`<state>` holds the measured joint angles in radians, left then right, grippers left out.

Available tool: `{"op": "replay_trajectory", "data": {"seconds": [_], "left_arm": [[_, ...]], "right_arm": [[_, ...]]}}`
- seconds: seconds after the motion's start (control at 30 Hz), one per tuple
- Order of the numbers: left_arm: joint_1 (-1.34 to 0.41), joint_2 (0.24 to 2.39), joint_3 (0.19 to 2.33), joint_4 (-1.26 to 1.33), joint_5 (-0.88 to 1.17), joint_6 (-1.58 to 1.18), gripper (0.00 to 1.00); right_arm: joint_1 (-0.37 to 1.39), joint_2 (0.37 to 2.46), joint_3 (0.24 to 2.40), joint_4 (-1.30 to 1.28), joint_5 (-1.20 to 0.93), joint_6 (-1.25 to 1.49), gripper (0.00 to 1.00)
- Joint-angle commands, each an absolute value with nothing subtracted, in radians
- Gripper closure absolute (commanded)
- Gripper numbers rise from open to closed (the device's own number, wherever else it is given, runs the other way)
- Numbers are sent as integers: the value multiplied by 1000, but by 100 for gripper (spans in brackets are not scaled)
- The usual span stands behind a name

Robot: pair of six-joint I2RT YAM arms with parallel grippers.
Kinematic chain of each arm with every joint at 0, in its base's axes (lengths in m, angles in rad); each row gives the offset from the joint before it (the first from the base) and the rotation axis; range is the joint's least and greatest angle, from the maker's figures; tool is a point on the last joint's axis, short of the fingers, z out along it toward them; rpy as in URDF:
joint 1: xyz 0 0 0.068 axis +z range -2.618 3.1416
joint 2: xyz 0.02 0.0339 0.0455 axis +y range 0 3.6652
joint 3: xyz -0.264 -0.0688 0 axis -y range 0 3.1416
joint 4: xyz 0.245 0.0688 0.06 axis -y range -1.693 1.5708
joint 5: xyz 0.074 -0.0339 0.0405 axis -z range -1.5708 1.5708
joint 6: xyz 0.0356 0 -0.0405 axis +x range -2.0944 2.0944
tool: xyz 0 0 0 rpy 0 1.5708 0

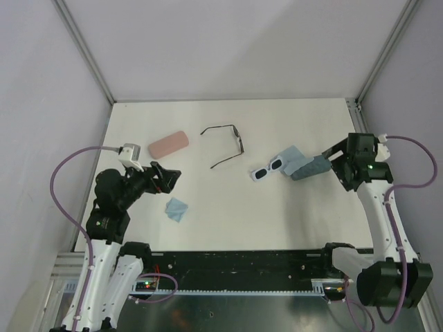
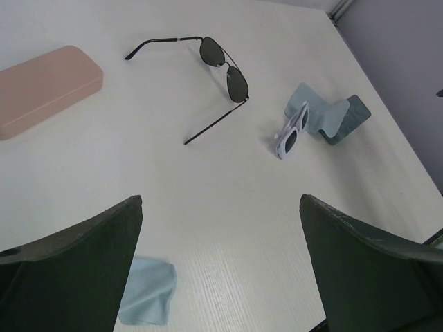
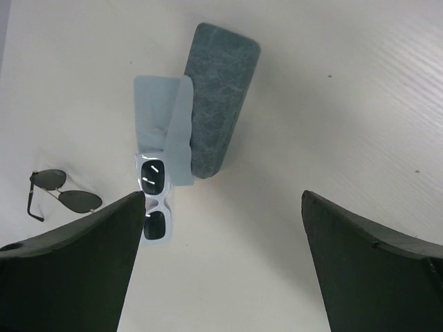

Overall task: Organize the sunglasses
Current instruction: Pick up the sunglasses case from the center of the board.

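Observation:
Black wire-framed sunglasses [image 1: 228,144] [image 2: 220,69] [image 3: 64,197] lie unfolded at the table's middle back. White chunky sunglasses [image 1: 267,169] [image 2: 292,131] [image 3: 154,199] with dark lenses lie to their right, touching a light-blue cloth [image 1: 293,158] [image 3: 166,124] draped over a blue-grey case [image 1: 311,167] [image 3: 218,97]. My left gripper [image 1: 168,175] [image 2: 221,207] hovers open at the left, nothing between its fingers. Open and empty too, my right gripper [image 1: 335,153] [image 3: 223,200] hangs at the right, just beyond the blue-grey case.
A pink case [image 1: 169,144] [image 2: 43,88] lies at the back left. A second light-blue cloth [image 1: 176,209] [image 2: 147,290] rests near the left gripper, toward the front. The white table [image 1: 228,221] ends at a black rail in front; grey walls enclose the other sides.

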<state>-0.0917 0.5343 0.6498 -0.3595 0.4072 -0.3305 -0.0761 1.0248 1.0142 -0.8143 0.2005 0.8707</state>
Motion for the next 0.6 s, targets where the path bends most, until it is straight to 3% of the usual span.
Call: {"op": "replay_trajectory", "data": {"seconds": [0.0, 0.27, 0.57], "left_arm": [[-98, 546, 648, -330, 434, -310, 0], [-98, 548, 648, -330, 436, -308, 0], [-97, 546, 647, -331, 434, -308, 0]], "right_arm": [[-13, 1107, 1045, -736, 262, 959, 1], [60, 1300, 1046, -656, 324, 1079, 1], [-58, 1474, 1046, -565, 283, 1111, 1]]}}
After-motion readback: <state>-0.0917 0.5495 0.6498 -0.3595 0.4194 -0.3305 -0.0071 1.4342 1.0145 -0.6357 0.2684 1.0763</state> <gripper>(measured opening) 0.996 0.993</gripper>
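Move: The teal sunglasses case lies about 10 cm ahead of the right hand, perhaps 2 cm to its left and some 17 cm below. A gray-blue cloth overlaps it, centered roughly 7 cm to the left of the case and 4 cm farther out; the white sunglasses are about 17 cm left of the case, nearly level with it. From the left hand the case is some 57 cm to the right, 14 cm ahead and 22 cm down. The teal case is approached from above by the open right hand, which sinks about 9 cm while reaching some 6 cm forward. The path bows around 3 cm to the left, then swings mostly back right as the hand tips about 10 degrees further down and turns slightly clockwise. The fingers stay wide open, not yet touching the case. ##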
